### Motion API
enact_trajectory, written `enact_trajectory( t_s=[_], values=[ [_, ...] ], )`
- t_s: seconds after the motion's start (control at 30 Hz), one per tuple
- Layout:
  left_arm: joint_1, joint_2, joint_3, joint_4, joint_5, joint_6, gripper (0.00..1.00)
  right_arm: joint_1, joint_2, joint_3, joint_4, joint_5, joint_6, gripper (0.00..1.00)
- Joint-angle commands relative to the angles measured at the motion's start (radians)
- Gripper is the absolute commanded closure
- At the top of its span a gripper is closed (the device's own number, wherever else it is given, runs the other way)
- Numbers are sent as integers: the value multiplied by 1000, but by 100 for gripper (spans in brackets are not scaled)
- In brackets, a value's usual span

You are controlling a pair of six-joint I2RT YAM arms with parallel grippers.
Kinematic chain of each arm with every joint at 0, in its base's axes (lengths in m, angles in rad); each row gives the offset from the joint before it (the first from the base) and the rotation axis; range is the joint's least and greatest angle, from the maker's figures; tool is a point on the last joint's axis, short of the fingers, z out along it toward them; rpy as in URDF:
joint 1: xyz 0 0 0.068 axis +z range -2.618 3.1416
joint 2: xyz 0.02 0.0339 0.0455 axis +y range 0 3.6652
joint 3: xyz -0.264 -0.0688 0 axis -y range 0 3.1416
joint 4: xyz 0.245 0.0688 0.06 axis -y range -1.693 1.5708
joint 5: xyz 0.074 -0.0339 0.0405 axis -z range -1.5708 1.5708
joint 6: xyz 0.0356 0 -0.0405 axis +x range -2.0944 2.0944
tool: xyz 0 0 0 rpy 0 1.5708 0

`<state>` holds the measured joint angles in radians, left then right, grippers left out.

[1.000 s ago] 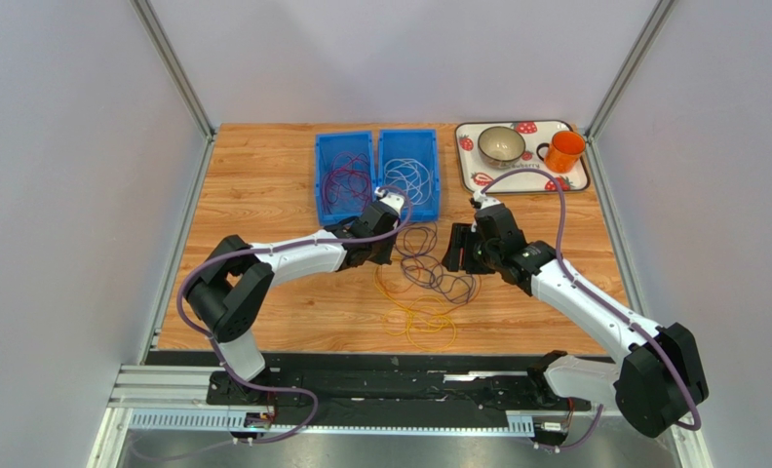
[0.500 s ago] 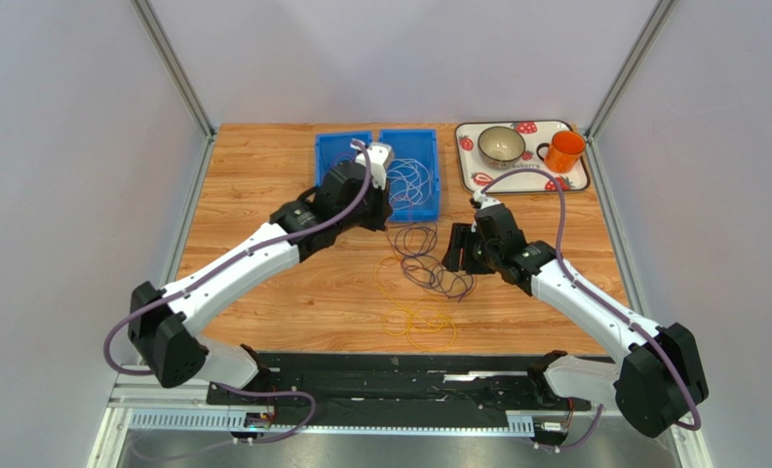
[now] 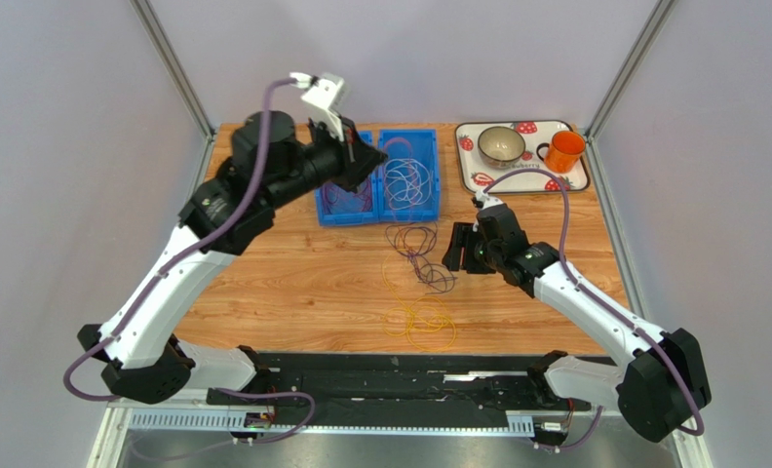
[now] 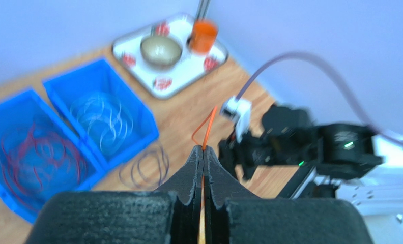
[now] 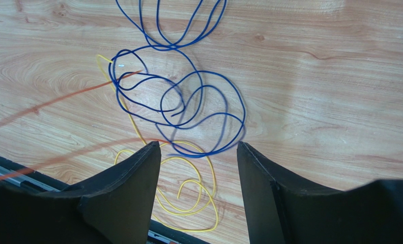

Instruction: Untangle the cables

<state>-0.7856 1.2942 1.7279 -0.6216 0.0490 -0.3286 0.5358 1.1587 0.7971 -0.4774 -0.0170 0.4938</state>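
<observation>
My left gripper (image 4: 203,150) is raised high over the blue bins (image 3: 375,156) and is shut on a thin orange cable (image 4: 206,124). That cable runs down towards the table and shows as a blurred orange streak (image 5: 51,101) in the right wrist view. On the table lies a dark blue-purple cable (image 5: 188,96) in loose loops (image 3: 419,252), with a yellow cable (image 5: 188,189) nearer the front edge (image 3: 425,322). My right gripper (image 5: 198,147) hovers open just above the dark loops, nothing between its fingers (image 3: 455,249).
Two blue bins stand at the back: the left bin (image 4: 15,104) holds a red cable (image 3: 344,195), the right bin (image 4: 97,71) a white one (image 3: 405,180). A strawberry-print tray (image 3: 577,181) at the back right carries a bowl (image 3: 501,144) and an orange cup (image 3: 563,150).
My left arm has swung up and back from table height to above the bins, drawing the orange cable out of the pile. The dark loops shifted and tightened. The right arm has stayed put.
</observation>
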Motion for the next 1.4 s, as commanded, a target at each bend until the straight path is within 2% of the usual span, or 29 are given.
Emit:
enact_trajectory(
  t_s=[0.0, 0.2, 0.3, 0.43, 0.57, 0.67, 1.0, 1.37],
  values=[
    [0, -39, 243, 25, 64, 62, 100, 4, -40, 30, -7, 14, 8, 39],
    [0, 20, 487, 95, 159, 91, 100, 4, -27, 25, 6, -6, 26, 39],
    [-1, 39, 524, 132, 160, 89, 100, 6, -28, 14, 14, -12, 34, 39],
    [0, 24, 472, 132, 118, 102, 100, 6, -42, 14, 3, -5, 31, 39],
    [0, -25, 304, 163, 8, 126, 100, 4, -50, 11, -3, 2, 23, 39],
    [0, -42, 247, 175, -35, 145, 100, 6, -48, 10, -4, 2, 20, 39],
    [42, 22, 243, 172, -47, 146, 100, 6, -63, -9, -1, 6, 22, 40],
    [149, 142, 308, 241, -35, 131, 100, 4, -106, -27, -17, 17, 5, 40]
  ],
)
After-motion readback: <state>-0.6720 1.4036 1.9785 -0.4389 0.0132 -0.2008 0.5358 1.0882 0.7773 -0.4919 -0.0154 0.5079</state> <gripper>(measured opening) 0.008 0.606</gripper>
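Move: My left hand, shut on the orange cable, hangs high over the table. The left blue box lies about 23 cm ahead of it, 11 cm to its left and some 41 cm below, with the right blue box level with that one but 5 cm to the hand's right. The dark blue cable is 3 cm ahead and 7 cm right, the yellow cable 12 cm back and 8 cm right, both 43 cm down. From my right hand, the left box is about 23 cm ahead, 27 cm left and 9 cm lower. I keep the orange cable pinched and whip my left hand up about 23 cm, drawing it back and a little left while the fingertips tip up some 30 degrees, to pull the cable out of the dark blue and yellow ones. Then I sink about half that height and swing forward towards the blue boxes. ##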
